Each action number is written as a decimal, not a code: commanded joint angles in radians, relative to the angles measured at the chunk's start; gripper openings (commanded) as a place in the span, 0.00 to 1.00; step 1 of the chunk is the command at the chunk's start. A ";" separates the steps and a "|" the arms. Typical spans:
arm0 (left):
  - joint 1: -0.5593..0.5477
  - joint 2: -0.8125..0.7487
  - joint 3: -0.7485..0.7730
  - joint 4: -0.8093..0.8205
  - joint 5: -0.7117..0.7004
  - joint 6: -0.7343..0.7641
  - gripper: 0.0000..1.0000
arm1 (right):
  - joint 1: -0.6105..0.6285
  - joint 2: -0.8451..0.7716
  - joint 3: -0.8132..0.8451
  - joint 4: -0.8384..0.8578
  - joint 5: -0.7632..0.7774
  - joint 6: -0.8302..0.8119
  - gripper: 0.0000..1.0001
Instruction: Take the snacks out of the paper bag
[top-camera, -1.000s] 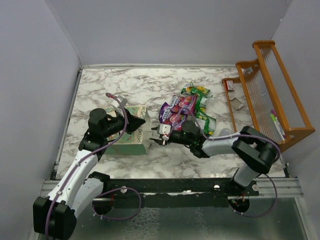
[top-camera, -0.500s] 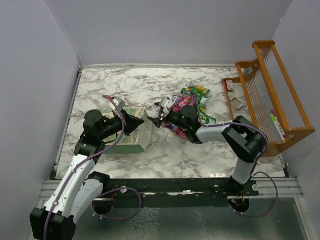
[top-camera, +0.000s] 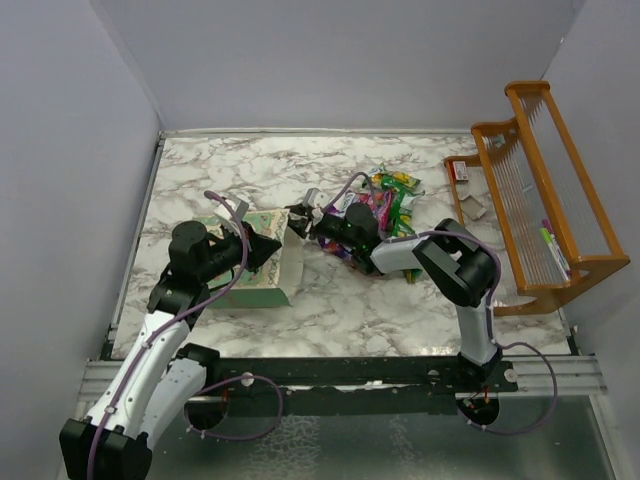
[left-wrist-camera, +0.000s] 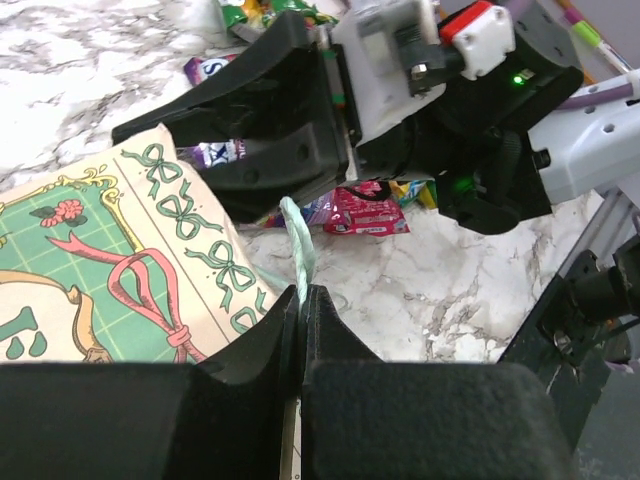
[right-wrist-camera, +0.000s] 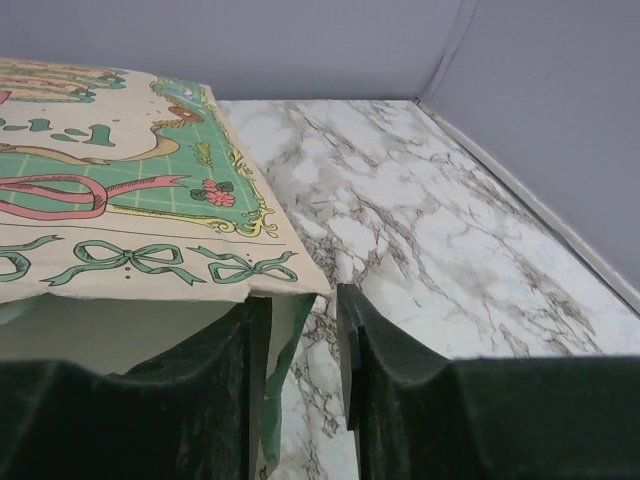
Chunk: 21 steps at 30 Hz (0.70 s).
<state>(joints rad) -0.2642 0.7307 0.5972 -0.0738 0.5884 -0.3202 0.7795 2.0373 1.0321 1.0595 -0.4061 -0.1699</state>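
Observation:
The paper bag (top-camera: 245, 268) lies on its side, printed face up, mouth toward the right. My left gripper (top-camera: 268, 250) is shut on its pale-green cord handle (left-wrist-camera: 298, 235), and the bag's printed side (left-wrist-camera: 110, 270) sits left of the jaws. My right gripper (top-camera: 300, 218) is at the bag's mouth, its jaws partly open. One finger (right-wrist-camera: 235, 345) is inside the bag (right-wrist-camera: 130, 200), the other (right-wrist-camera: 365, 340) is outside, and the bag's side wall edge hangs in the gap between them. Several snacks (top-camera: 385, 200) lie heaped on the table right of the bag, pink and green ones (left-wrist-camera: 365, 208) behind the right gripper.
An orange wooden rack (top-camera: 530, 190) stands along the right wall with small items (top-camera: 462, 172) beside it. Grey walls close the marble table (top-camera: 260, 170) on three sides. The right arm's elbow (top-camera: 465, 265) rests between the snacks and the rack.
My right gripper has moved back along the bag's mouth, and one finger has gone inside. The left gripper has kept its hold on the handle and the mouth has stayed at about the same height.

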 joint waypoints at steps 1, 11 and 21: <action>-0.002 -0.019 0.023 -0.020 -0.089 -0.011 0.00 | -0.006 0.018 -0.013 0.113 0.053 0.002 0.29; -0.003 0.070 0.081 -0.043 -0.174 0.000 0.00 | -0.013 -0.011 -0.081 0.165 0.117 0.034 0.01; -0.003 0.240 0.189 -0.026 -0.211 0.096 0.00 | -0.017 -0.106 -0.228 0.269 0.329 0.016 0.01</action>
<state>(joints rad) -0.2661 0.9092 0.7254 -0.1062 0.4236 -0.3012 0.7700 2.0079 0.8696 1.2209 -0.2115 -0.1436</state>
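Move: My right hand's half-open fingers point left and straddle the near corner of the paper bag's mouth, about 1 cm beyond them to the left and level. The bag handle held by my left hand lies some 8 cm back, 4 cm left and 5 cm higher. The purple packets lie on the table about 16 cm to the right, level fore and aft, roughly 11 cm lower. From my left hand, that mouth corner is about 8 cm ahead, 4 cm right and 6 cm down. I shut my right fingers on the corner of the bag's mouth, pinching the paper edge, then draw it about 4 cm to the right, the wrist swinging some 10 degrees clockwise. Meanwhile my left hand keeps its closed hold on the handle and carries it about 5 cm forward, turning slightly counter-clockwise. ##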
